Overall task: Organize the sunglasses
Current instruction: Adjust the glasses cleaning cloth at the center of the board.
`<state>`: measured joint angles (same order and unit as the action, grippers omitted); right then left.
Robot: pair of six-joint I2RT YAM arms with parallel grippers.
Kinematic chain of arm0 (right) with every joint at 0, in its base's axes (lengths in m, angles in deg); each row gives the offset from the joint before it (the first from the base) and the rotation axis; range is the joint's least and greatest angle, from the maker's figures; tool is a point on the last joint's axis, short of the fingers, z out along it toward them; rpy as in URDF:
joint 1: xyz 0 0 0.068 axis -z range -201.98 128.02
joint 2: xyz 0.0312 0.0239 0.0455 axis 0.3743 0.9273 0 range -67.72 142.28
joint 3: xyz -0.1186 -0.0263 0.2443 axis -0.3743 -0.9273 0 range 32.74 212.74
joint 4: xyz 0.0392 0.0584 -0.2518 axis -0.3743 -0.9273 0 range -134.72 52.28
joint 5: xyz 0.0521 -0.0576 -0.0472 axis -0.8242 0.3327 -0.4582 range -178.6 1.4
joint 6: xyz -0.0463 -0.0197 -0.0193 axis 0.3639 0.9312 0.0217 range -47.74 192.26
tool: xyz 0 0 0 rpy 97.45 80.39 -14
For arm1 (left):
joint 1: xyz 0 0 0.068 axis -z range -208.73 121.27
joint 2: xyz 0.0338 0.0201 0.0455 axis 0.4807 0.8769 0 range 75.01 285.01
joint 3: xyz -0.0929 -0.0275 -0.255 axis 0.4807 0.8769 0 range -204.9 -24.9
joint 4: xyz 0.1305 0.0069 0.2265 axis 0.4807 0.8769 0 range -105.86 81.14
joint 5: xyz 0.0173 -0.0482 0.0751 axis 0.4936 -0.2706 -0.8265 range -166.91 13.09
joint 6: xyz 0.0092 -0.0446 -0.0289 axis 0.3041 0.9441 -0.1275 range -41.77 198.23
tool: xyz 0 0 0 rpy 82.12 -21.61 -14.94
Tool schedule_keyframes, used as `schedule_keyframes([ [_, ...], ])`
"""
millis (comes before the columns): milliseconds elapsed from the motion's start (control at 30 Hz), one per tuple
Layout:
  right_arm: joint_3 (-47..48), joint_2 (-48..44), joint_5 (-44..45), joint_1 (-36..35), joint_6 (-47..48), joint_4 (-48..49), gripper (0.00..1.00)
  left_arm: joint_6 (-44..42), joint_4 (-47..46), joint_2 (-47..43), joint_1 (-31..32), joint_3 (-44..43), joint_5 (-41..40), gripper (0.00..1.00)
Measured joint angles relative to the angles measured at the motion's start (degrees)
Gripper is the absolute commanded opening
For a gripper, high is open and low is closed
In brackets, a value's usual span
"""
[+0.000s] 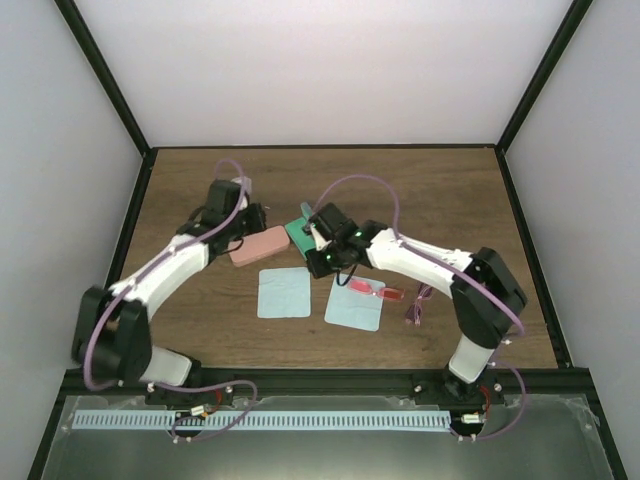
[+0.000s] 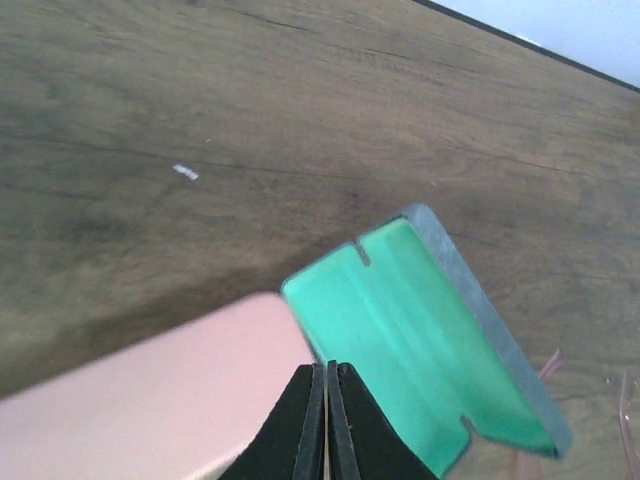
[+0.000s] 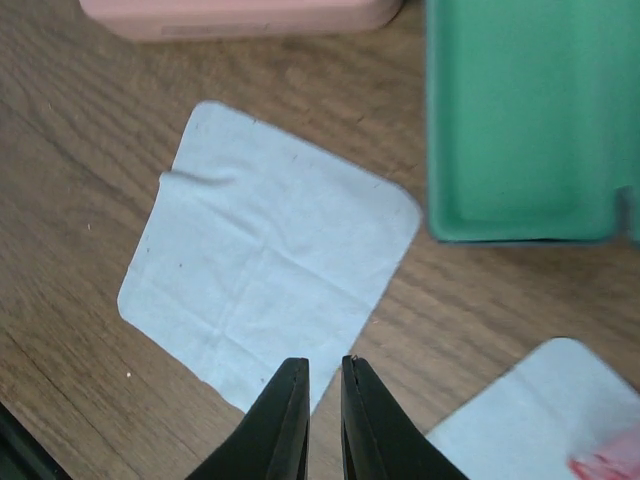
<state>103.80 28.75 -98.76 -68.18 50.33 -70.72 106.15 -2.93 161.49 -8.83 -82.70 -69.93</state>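
The red-lensed sunglasses [image 1: 368,290] lie on the right pale blue cloth [image 1: 355,303]; a red corner of them [image 3: 612,463] shows in the right wrist view. The pinkish-purple sunglasses [image 1: 418,303] lie on the wood to the right of that cloth. My left gripper [image 1: 255,228] [image 2: 327,368] is shut on nothing and hangs over the seam between the pink case [image 2: 150,400] and the open green-lined case [image 2: 410,340]. My right gripper [image 1: 318,264] [image 3: 325,362] is shut to a narrow slit with nothing in it, above the far right corner of the left cloth [image 3: 260,260].
The pink case [image 1: 258,245] lies closed beside the open green-lined case [image 1: 298,232] at mid-table. The left cloth [image 1: 284,292] lies flat in front of them. Dark frame posts and pale walls bound the wooden table [image 1: 450,190].
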Motion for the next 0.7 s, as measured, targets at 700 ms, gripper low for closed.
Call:
schedule_keyframes([
  [700,-7.6,8.7,-4.8,-10.6,-5.6,5.9,0.12,3.0,2.3,-18.3,0.4,24.5,3.4,0.04],
])
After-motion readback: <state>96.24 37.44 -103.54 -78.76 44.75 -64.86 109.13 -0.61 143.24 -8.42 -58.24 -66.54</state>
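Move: Lying below the right hand, the left glasses cleaning cloth has its middle about 7 cm to the left, 4 cm back and 11 cm down. From this hand the open green case is about 9 cm ahead and level sideways, the pink case 7 cm ahead and 13 cm left, and the right-hand cloth 6 cm back and 8 cm right. From the left hand, the left cloth is some 15 cm back, 4 cm right and 14 cm down. Sinking and drawing back together, about 9 cm each, the right hand bears left at first, then slightly right again, bringing its nearly shut fingertips close over the left cloth's near right corner, tilting some 10 degrees; contact can't be seen. The shut left hand leaves the cases, going back about 11 cm and, after a small rise, down towards that cloth, then stops. ##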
